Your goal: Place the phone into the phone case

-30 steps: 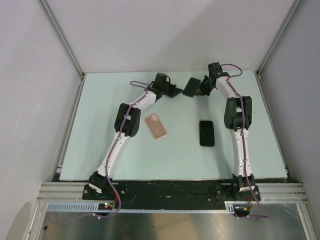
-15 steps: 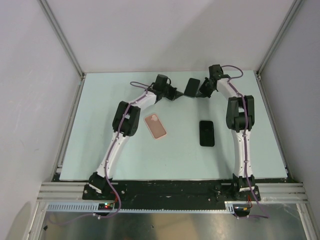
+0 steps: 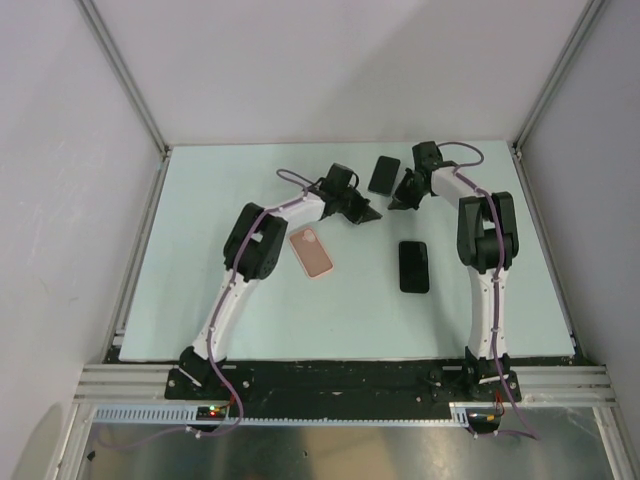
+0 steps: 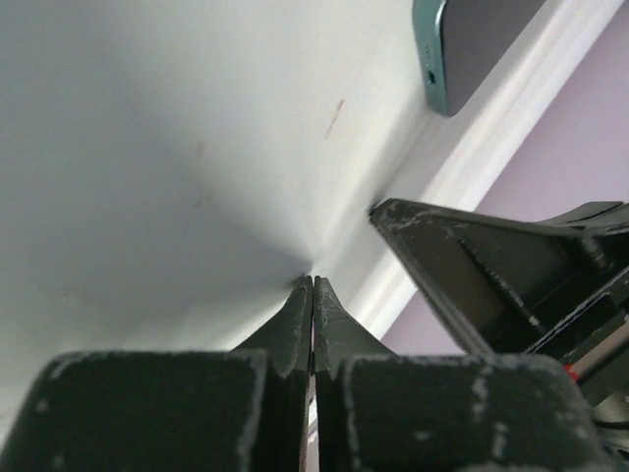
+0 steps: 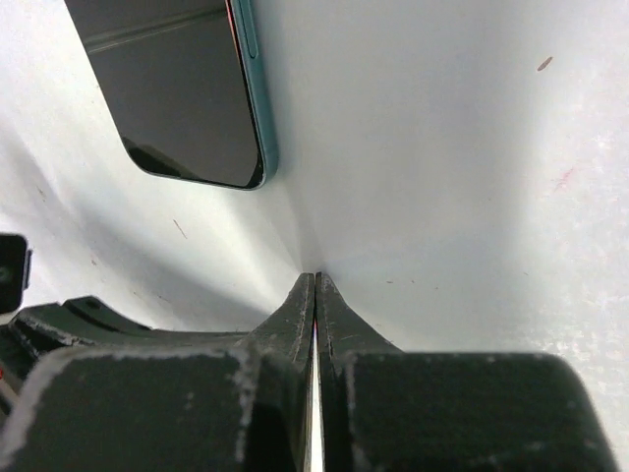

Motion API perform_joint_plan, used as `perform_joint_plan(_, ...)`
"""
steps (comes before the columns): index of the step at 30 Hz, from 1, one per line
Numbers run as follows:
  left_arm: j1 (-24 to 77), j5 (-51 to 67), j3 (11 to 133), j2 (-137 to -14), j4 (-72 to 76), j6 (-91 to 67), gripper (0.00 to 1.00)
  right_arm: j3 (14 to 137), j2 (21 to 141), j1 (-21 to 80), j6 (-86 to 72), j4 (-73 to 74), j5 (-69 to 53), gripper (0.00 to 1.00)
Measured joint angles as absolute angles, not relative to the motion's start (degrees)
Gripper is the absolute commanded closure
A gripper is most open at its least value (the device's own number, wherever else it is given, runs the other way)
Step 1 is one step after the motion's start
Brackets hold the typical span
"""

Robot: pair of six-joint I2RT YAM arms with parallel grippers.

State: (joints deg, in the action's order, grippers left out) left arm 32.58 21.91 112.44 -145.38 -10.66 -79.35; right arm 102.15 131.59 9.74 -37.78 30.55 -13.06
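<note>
A dark phone [image 3: 383, 174] with a teal edge lies flat on the table [image 3: 200, 290] near its back edge. It also shows in the right wrist view [image 5: 177, 88] and, as a corner, in the left wrist view [image 4: 472, 44]. The pink phone case [image 3: 311, 251] lies open side up left of centre. My left gripper [image 3: 368, 213] [image 4: 313, 280] is shut and empty, its tip down on the table just in front of the phone. My right gripper [image 3: 398, 203] [image 5: 314, 275] is shut and empty, its tip on the table to the right of the phone.
A second black phone-shaped slab [image 3: 414, 266] lies right of centre, in front of both grippers. The two grippers' tips stand close together. The right gripper shows in the left wrist view [image 4: 491, 285]. White walls close the table at the back and sides.
Both grippers have drawn away from the phone toward the near side. The phone, earlier between them, now lies free.
</note>
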Motion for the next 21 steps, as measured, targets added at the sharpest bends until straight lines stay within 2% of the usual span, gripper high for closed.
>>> perform_joint_plan(9,27.6,21.2,111.5,-142.4,-13.7,-75.4,1.00,103.2,131.5,9.3,-38.0,32.4,-11.0,1.00)
perform_joint_plan(21,23.6,21.1,135.1,-154.7,-12.8,-81.6,1.00,118.8,140.7,5.2,-41.3,37.7,-12.4,1.00)
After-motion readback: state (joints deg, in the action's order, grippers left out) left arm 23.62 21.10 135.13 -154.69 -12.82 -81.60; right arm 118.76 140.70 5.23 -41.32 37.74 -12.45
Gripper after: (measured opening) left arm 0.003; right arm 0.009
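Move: The phone lies about 14 cm ahead and 2 cm right of the left gripper, and some 11 cm ahead and 2 cm left of the right one, barely lower than the closed fingertips. From the left gripper, the pink phone case is roughly 17 cm left and 11 cm back. The cased black phone sits some 18 cm back and 5 cm right of the right gripper. Lift the closed left gripper clear of the table and swing it left, then mainly forward about 12 cm, up to beside the phone's left long side, starting to sink again at the end. Meanwhile slide the closed right gripper level, first a little right, then forward some 5 cm to the phone's near right corner, turning it slightly clockwise. ##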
